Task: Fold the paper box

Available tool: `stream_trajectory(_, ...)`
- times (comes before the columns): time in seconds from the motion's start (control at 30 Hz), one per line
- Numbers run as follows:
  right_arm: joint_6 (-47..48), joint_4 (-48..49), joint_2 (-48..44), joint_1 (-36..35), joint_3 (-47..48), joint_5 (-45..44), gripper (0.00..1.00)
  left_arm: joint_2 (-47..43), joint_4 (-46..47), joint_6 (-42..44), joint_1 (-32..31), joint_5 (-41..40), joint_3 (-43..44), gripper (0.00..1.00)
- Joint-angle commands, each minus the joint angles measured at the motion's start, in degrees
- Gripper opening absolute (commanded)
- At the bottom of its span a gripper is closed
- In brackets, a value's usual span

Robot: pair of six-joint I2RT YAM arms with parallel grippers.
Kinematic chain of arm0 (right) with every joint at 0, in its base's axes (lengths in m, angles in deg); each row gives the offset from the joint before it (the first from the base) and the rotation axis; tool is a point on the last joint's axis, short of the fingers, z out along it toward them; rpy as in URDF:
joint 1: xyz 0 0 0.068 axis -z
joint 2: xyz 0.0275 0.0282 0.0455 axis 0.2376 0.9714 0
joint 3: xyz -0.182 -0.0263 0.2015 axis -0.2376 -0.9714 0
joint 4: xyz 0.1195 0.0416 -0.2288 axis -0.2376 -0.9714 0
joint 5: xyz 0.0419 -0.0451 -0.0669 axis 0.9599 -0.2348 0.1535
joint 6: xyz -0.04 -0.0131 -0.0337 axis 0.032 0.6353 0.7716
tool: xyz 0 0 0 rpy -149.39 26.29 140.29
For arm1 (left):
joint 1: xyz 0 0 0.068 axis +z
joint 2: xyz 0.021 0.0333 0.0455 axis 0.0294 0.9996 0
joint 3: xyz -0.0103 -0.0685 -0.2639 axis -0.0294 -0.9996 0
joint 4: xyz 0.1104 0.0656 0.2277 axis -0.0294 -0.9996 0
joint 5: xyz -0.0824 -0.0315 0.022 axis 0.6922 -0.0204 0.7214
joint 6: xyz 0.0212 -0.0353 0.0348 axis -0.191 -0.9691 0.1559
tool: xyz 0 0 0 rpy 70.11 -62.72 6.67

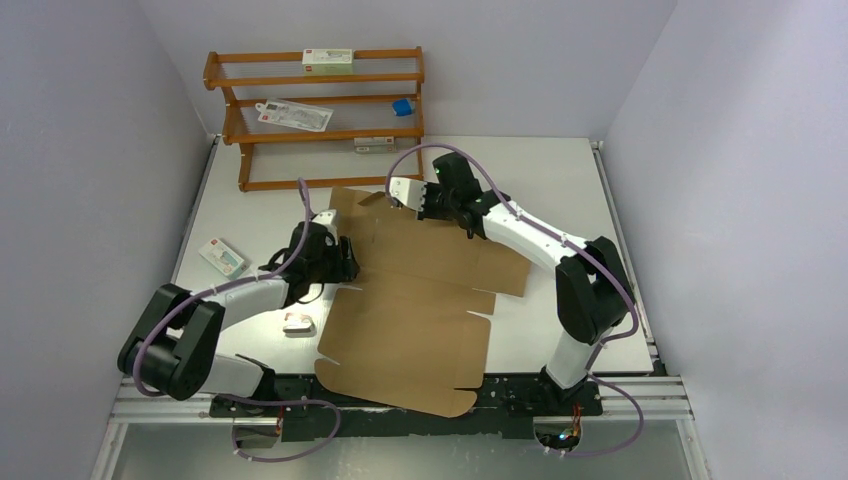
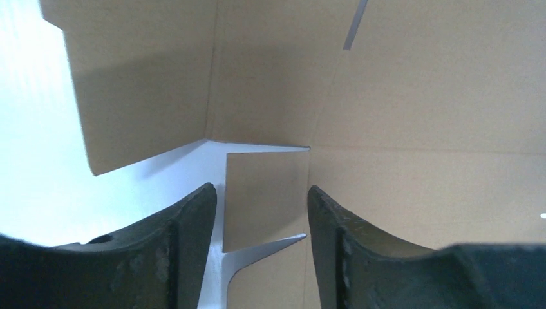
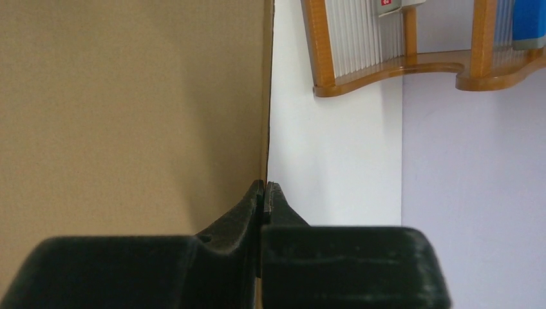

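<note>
The paper box (image 1: pixel 420 300) lies as a large flat brown cardboard sheet with flaps and slits in the middle of the table. My left gripper (image 1: pixel 348 264) is at the sheet's left edge. In the left wrist view its jaws (image 2: pixel 261 193) stand open on either side of a small square flap (image 2: pixel 265 193), with a raised side flap (image 2: pixel 141 84) beyond. My right gripper (image 1: pixel 405 198) is at the sheet's far edge. In the right wrist view it (image 3: pixel 264 188) is shut on the thin edge of the cardboard (image 3: pixel 129 116), which stands upright there.
An orange-brown wooden rack (image 1: pixel 315 110) with white cartons and a blue item stands at the back left; its foot (image 3: pixel 386 67) shows near the right gripper. A small white carton (image 1: pixel 221 256) lies at the table's left, and another white item (image 1: pixel 297 322) lies beside the sheet.
</note>
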Motion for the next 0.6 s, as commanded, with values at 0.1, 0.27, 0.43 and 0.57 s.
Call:
stream_trajectory(0.1,0.57,2.46,-1.27,-0.43,-0.81,-0.72,0.00,-0.16,3.14,-0.38,-0.73,5.46,-0.39,0.52)
stream_trajectory(0.27,0.66,2.69,-1.14,-1.09,-0.55,-1.91,0.00,-1.76,5.08,-0.56,-1.36,6.78,-1.54,0.41)
stream_trajectory(0.43,1.09,3.00,-1.31,-1.95,-0.71,-3.10,0.00,-2.70,7.11,-0.54,-2.56,7.69,-1.47,0.33)
stream_trajectory(0.57,1.65,3.28,-1.68,-2.64,-0.67,-4.02,0.00,-3.27,9.81,-1.18,-3.96,7.86,-2.14,0.32)
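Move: The small side flap of the paper box lies almost flat right between my left hand's open fingers, about 1 cm below the hand point. Ahead of that hand, some 9 cm out and about 1 cm to its left, is the far side panel; the near side panel is some 10 cm back and 3 cm left. The stapler sits about 10 cm back and 11 cm left. From my right hand the small flap is roughly 12 cm back, 14 cm left and 12 cm below. I bring my left fingers together to about half their gap around the small flap while moving the hand some 3 cm to the right, the outer finger pushing the flap inward over its crease. Towards the end I rise about 1.5 cm, with a slight clockwise turn. My right hand stays put, keeping its shut fingers on the raised far edge. ##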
